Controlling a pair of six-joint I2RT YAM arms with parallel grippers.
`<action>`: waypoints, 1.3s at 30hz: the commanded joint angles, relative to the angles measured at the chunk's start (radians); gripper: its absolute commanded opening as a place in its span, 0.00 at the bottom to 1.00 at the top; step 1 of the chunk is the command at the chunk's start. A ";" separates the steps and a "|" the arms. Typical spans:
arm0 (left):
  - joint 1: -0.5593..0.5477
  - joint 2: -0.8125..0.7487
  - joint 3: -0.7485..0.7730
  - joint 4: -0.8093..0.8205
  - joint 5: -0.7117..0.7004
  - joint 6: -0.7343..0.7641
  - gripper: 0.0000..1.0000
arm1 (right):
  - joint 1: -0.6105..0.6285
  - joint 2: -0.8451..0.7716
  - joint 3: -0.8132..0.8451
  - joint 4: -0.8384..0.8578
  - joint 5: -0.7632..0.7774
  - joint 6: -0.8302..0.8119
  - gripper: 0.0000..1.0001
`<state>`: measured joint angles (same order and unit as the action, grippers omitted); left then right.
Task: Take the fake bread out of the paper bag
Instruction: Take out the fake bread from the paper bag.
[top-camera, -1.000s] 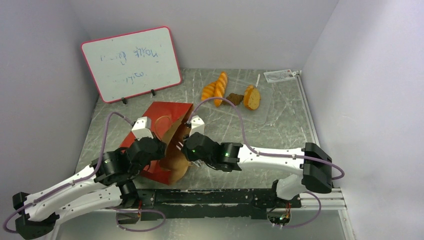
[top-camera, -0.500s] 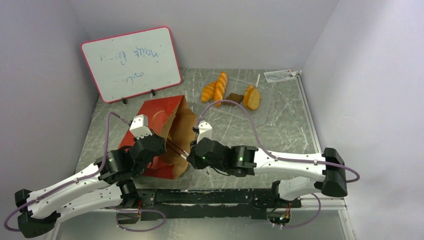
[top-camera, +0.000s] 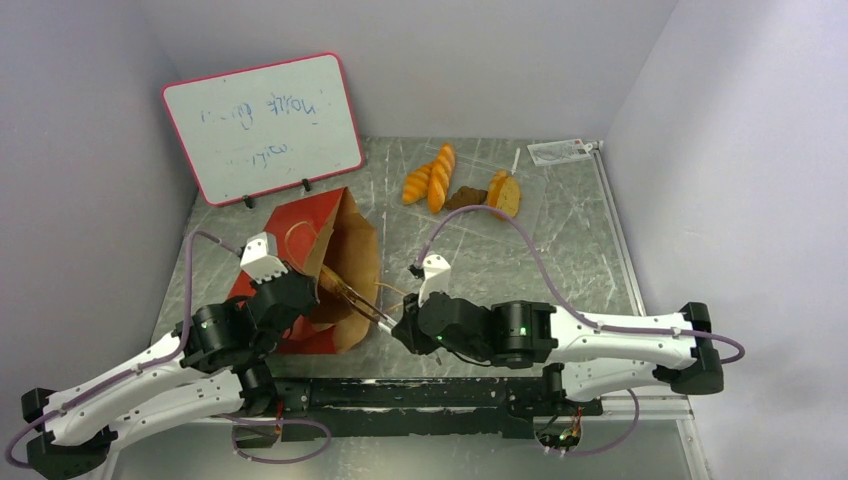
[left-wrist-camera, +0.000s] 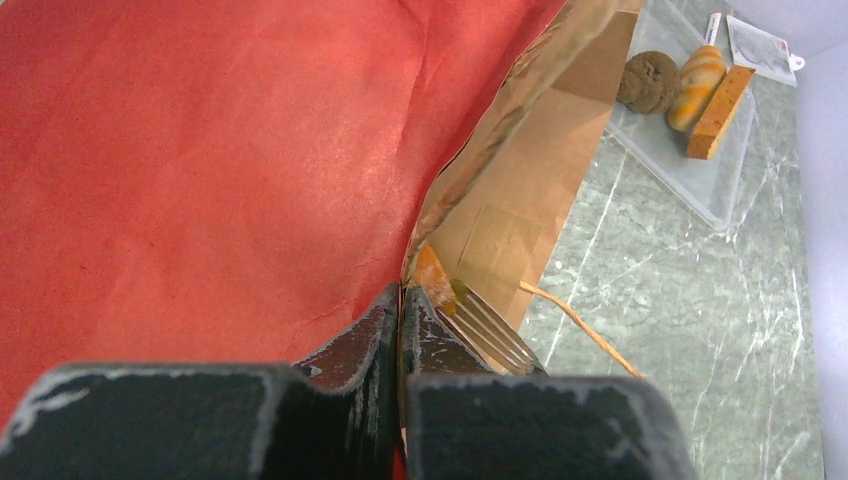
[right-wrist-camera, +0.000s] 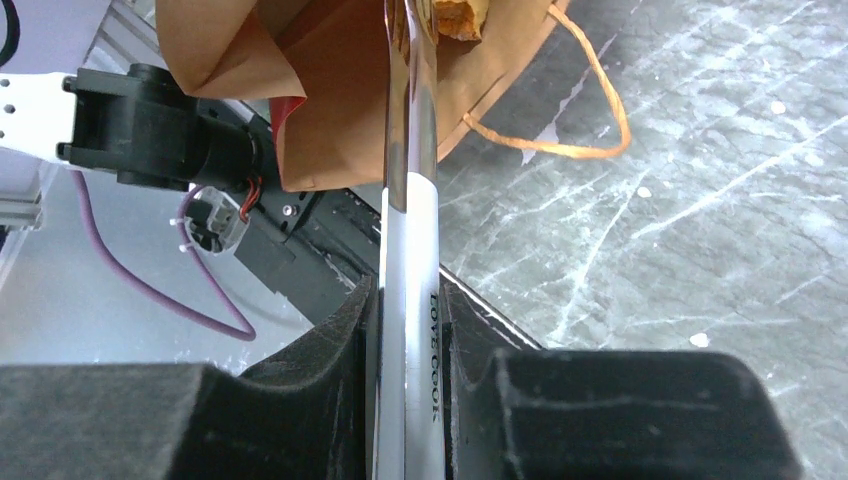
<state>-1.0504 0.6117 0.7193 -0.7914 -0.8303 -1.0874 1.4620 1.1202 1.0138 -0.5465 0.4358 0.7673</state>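
Note:
The paper bag (top-camera: 300, 235), red outside and brown inside, lies tilted on the table with its mouth facing right. My left gripper (top-camera: 300, 300) is shut on the bag's near edge; in the left wrist view its jaws (left-wrist-camera: 400, 295) pinch the paper wall (left-wrist-camera: 200, 150). My right gripper (top-camera: 402, 326) is shut on long metal tweezers (right-wrist-camera: 410, 230). The tweezers' tips reach the bag's mouth, at a small orange fake bread piece (left-wrist-camera: 432, 275) (right-wrist-camera: 460, 15). More bread lies at the back: two orange loaves (top-camera: 432, 180), a dark brown piece (top-camera: 467, 197) and a slice (top-camera: 505, 195).
A whiteboard (top-camera: 262, 125) leans at the back left. The loose breads rest on a clear plastic sheet (top-camera: 535, 215), with a card (top-camera: 560, 150) behind it. A bag handle loop (right-wrist-camera: 560, 150) trails on the marble table. The arms' base rail (top-camera: 450, 395) runs along the near edge.
My right arm has drawn back to the right and toward the near edge, pulling the tweezers out toward the bag's mouth. The left gripper and the bag have shifted slightly left.

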 joint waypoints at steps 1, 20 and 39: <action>-0.002 0.005 0.046 -0.077 -0.077 -0.049 0.07 | 0.024 -0.047 0.047 -0.056 0.060 0.040 0.00; -0.002 -0.010 0.083 -0.208 -0.146 -0.215 0.07 | 0.172 -0.075 0.168 -0.145 0.212 0.078 0.00; -0.002 -0.040 0.069 -0.227 -0.090 -0.200 0.07 | 0.182 -0.042 0.403 -0.330 0.529 0.055 0.00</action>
<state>-1.0508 0.5827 0.7765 -1.0016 -0.9310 -1.2835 1.6382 1.0718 1.3411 -0.8284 0.8013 0.8268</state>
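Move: The bread sits in the tongs' tips inside the bag's mouth, about 14 cm ahead of the right hand, 15 cm to its left and 8 cm lower. The paper bag's middle is some 16 cm ahead and 22 cm left, 9 cm below; the clear tray lies about 40 cm ahead, 20 cm right and 19 cm down. From the left hand, the bread is about 7 cm ahead, 4 cm right and 7 cm below. Right hand, tongs still gripping the bread, rises about 12 cm from the bag while left draws rim left. ##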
